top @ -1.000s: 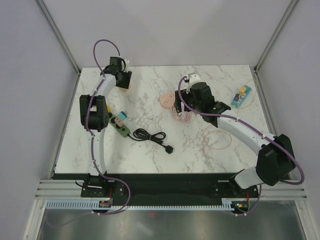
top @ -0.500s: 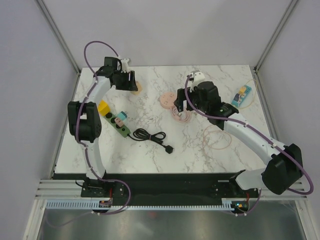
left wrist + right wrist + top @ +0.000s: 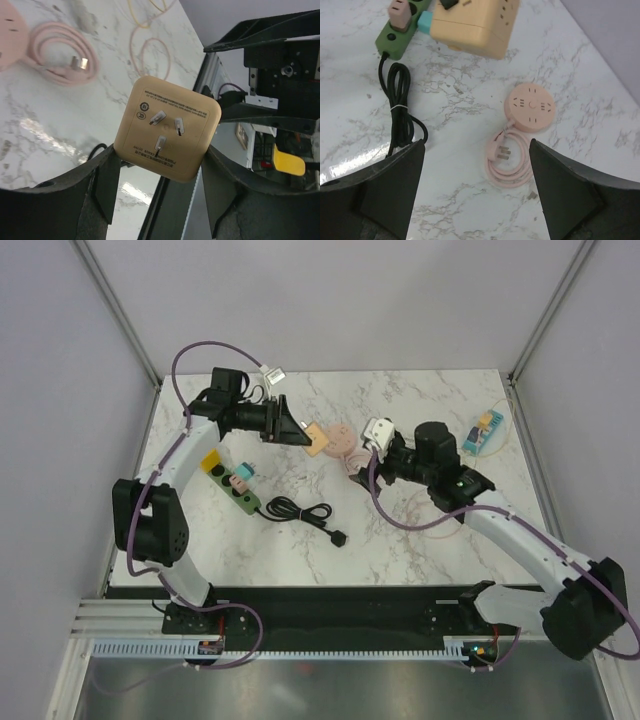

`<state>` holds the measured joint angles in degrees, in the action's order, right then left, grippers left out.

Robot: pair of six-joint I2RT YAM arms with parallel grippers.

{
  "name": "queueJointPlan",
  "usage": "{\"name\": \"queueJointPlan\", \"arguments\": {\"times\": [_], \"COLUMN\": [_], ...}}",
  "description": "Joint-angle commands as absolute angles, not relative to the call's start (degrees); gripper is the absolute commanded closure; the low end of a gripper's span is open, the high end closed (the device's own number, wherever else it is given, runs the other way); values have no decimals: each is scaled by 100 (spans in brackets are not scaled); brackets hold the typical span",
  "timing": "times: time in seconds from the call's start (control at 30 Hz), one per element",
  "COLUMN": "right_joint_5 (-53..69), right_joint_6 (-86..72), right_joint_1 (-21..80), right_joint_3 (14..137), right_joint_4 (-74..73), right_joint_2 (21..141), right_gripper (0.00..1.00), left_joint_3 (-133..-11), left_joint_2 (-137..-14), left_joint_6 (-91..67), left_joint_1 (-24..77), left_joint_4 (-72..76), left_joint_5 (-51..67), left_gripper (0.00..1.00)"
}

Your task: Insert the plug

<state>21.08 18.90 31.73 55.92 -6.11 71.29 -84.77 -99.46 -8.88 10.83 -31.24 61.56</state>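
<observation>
A tan cube plug (image 3: 167, 127) with three metal prongs facing the left wrist camera is clamped by its sides in my left gripper (image 3: 161, 172). In the top view the left gripper (image 3: 298, 432) holds the cube (image 3: 317, 438) in the air beside the round pink power strip (image 3: 342, 439). My right gripper (image 3: 477, 190) stands open and empty above the marble. Below it lie the pink strip (image 3: 530, 106) and its coiled pink cable with a three-prong plug (image 3: 501, 152). The cube (image 3: 475, 20) shows sockets on its side in the right wrist view.
A green power strip (image 3: 240, 495) with a yellow block, a pink plug and a teal plug lies at the left. Its bundled black cord (image 3: 300, 511) ends in a black plug (image 3: 340, 538). A blue and yellow item (image 3: 482, 430) sits back right, and a pale thin cable loop (image 3: 435, 515) lies under the right arm.
My left arm has swung from the back left corner toward the middle, carrying the tan cube. The right arm has risen a little and its jaws have widened.
</observation>
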Motion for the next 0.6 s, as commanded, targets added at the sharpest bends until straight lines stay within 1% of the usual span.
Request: {"name": "queueJointPlan", "arguments": {"times": [0.0, 0.1, 0.13, 0.23, 0.27, 0.37, 0.47, 0.57], "right_joint_5": [3847, 3972, 4164, 4516, 4657, 5244, 5510, 5511], "right_joint_6": [3918, 4095, 4479, 4816, 5051, 5412, 5554, 5599], "right_joint_1": [3129, 3120, 3120, 3120, 3120, 3129, 3138, 3138], "right_joint_3": [4986, 5026, 5080, 5544, 5720, 6353, 6538, 6495], "right_joint_4": [-212, -140, -184, -544, -936, -1536, -1844, -1960], "right_joint_2": [6182, 6021, 6038, 6222, 6336, 6468, 6504, 6434], "right_gripper": [6, 6, 6, 5, 5, 5, 6, 7], "left_joint_3": [-8237, -7912, -7814, -7524, -7445, -7357, -7348, -7391], "left_joint_2": [-9099, -8834, -8650, -8342, -8289, -8148, -8095, -8104], "left_joint_6": [-1064, -1011, -906, -730, -677, -511, -448, -413], "left_joint_1": [1317, 1511, 1573, 1889, 1959, 2162, 2241, 2268], "left_joint_4": [-3032, -3041, -3067, -3085, -3094, -3129, -3138, -3164], "left_joint_5": [6969, 6892, 6778, 6750, 6750, 6864, 7022, 7154], "left_gripper": [98, 97, 97, 97, 97, 97, 97, 97]}}
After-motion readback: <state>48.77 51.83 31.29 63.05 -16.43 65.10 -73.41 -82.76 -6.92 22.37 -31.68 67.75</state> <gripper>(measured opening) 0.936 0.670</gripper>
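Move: Off to the left hand's right, some 14 cm away and 4 cm nearer the base, the open right gripper waits at about its height; the left fingers already hold the beige plug. From the right hand that plug lies about 10 cm left, 5 cm ahead and slightly higher. On the table, some 19 cm below the left hand, the round pink strip sits 11 cm ahead and 11 cm right, the black cable bundle 8 cm back. Drawing back about 13 cm, the left hand carries the gripped plug towards the right gripper's mouth, drifting right and up some 4 cm each and turning clockwise. The right hand rises about 8 cm and backs off 7 cm, swinging some 35 degrees counter-clockwise with its fingertips tilting up, so its open fingers come to face the plug. ##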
